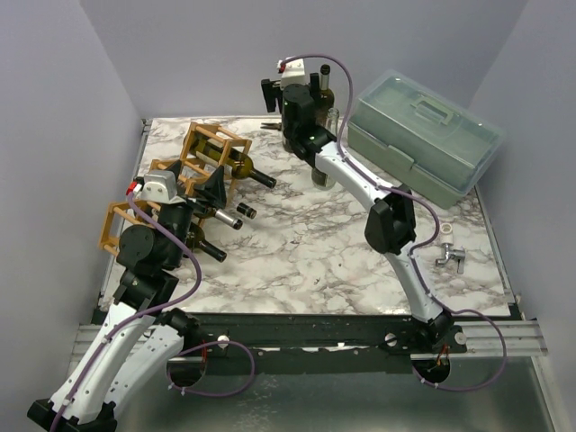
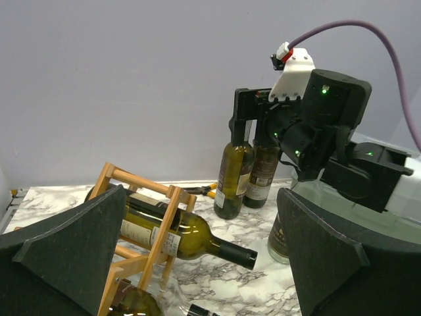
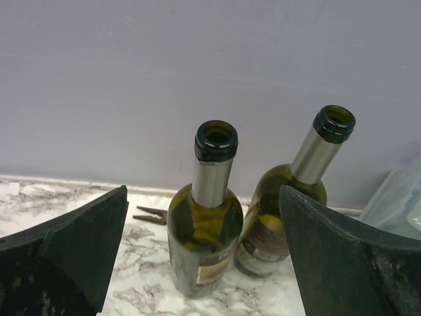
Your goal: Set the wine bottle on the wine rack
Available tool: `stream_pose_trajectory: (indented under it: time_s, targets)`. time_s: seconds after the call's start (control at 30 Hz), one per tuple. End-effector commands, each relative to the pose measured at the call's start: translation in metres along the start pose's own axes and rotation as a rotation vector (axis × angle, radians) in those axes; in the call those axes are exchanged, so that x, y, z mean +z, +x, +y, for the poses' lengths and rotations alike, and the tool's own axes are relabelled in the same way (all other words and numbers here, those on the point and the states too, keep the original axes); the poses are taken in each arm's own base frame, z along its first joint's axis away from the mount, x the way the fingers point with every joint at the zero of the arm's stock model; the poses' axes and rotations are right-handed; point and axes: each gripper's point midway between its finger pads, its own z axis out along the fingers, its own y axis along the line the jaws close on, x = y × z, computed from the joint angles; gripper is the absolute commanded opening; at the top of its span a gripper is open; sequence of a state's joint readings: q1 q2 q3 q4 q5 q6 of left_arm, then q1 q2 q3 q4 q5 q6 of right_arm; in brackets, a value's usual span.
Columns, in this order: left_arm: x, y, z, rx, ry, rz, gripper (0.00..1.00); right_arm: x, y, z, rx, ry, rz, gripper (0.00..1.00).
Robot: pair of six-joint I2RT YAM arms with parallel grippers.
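The wooden lattice wine rack (image 1: pixel 200 148) stands at the table's left and holds several green bottles lying on their sides; one of them (image 2: pixel 191 240) points its neck to the right. My left gripper (image 2: pixel 200 197) is open and empty beside the rack (image 2: pixel 141 197); it also shows in the top view (image 1: pixel 214 189). Two upright wine bottles stand at the back wall. My right gripper (image 3: pixel 202 191) is open, and the nearer upright bottle (image 3: pixel 204 224) stands between its fingers, untouched. The second bottle (image 3: pixel 289 204) is just to the right. The right gripper also shows in the top view (image 1: pixel 283 108).
A pale green plastic toolbox (image 1: pixel 423 135) fills the back right. Pliers (image 3: pixel 150 215) lie by the back wall, left of the bottles. A third upright bottle (image 2: pixel 279 237) stands near the toolbox. A small metal fitting (image 1: pixel 450 256) and a white ring (image 1: pixel 446 232) lie at the right.
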State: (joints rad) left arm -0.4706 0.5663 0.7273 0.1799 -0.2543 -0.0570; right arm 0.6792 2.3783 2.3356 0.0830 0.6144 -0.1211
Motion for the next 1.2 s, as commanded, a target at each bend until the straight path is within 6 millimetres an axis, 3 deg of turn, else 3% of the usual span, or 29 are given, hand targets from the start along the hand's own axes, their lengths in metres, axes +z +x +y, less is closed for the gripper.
stream_pose_trajectory:
  time_s: [0.0, 0.8, 1.03, 1.17]
  targets:
    - [0.001, 0.0, 0.003, -0.007, -0.018, -0.01, 0.98, 0.02, -0.007, -0.001, 0.056, 0.032, -0.095, 1.0]
    - [-0.001, 0.001, 0.009, 0.001, -0.053, -0.012, 0.98, 0.066, 0.035, -0.006, 0.131, 0.037, -0.206, 0.78]
    - [0.0, 0.003, 0.01, 0.005, -0.06, -0.008, 0.98, 0.072, 0.04, -0.003, 0.14, 0.0, -0.219, 0.6]
    - [0.0, 0.003, 0.01, 0.004, -0.059, -0.007, 0.98, 0.07, 0.031, 0.001, 0.14, -0.037, -0.225, 0.36]
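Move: The wine bottle now wanted, the left one of the two dark ones at the back, has its middle about 7 cm ahead of the right hand, 1 cm to its right and 15 cm below. The second dark bottle stands some 8 cm right of it and 2 cm farther out; the clear bottle is 10 cm right of it and 10 cm nearer. Pliers lie 14 cm ahead of the hand, 6 cm left. From the left hand the wanted bottle is some 40 cm ahead, 20 cm right. The bottle's neck is taken between the right hand's fingers: the hand goes forward about 7 cm and sinks some 4 cm on the way, the fingertips tipping down roughly 10 degrees. The fingers, wide open at first, narrow slowly, then faster near the end to about half, both pads coming against the neck just below the dark mouth ring. ##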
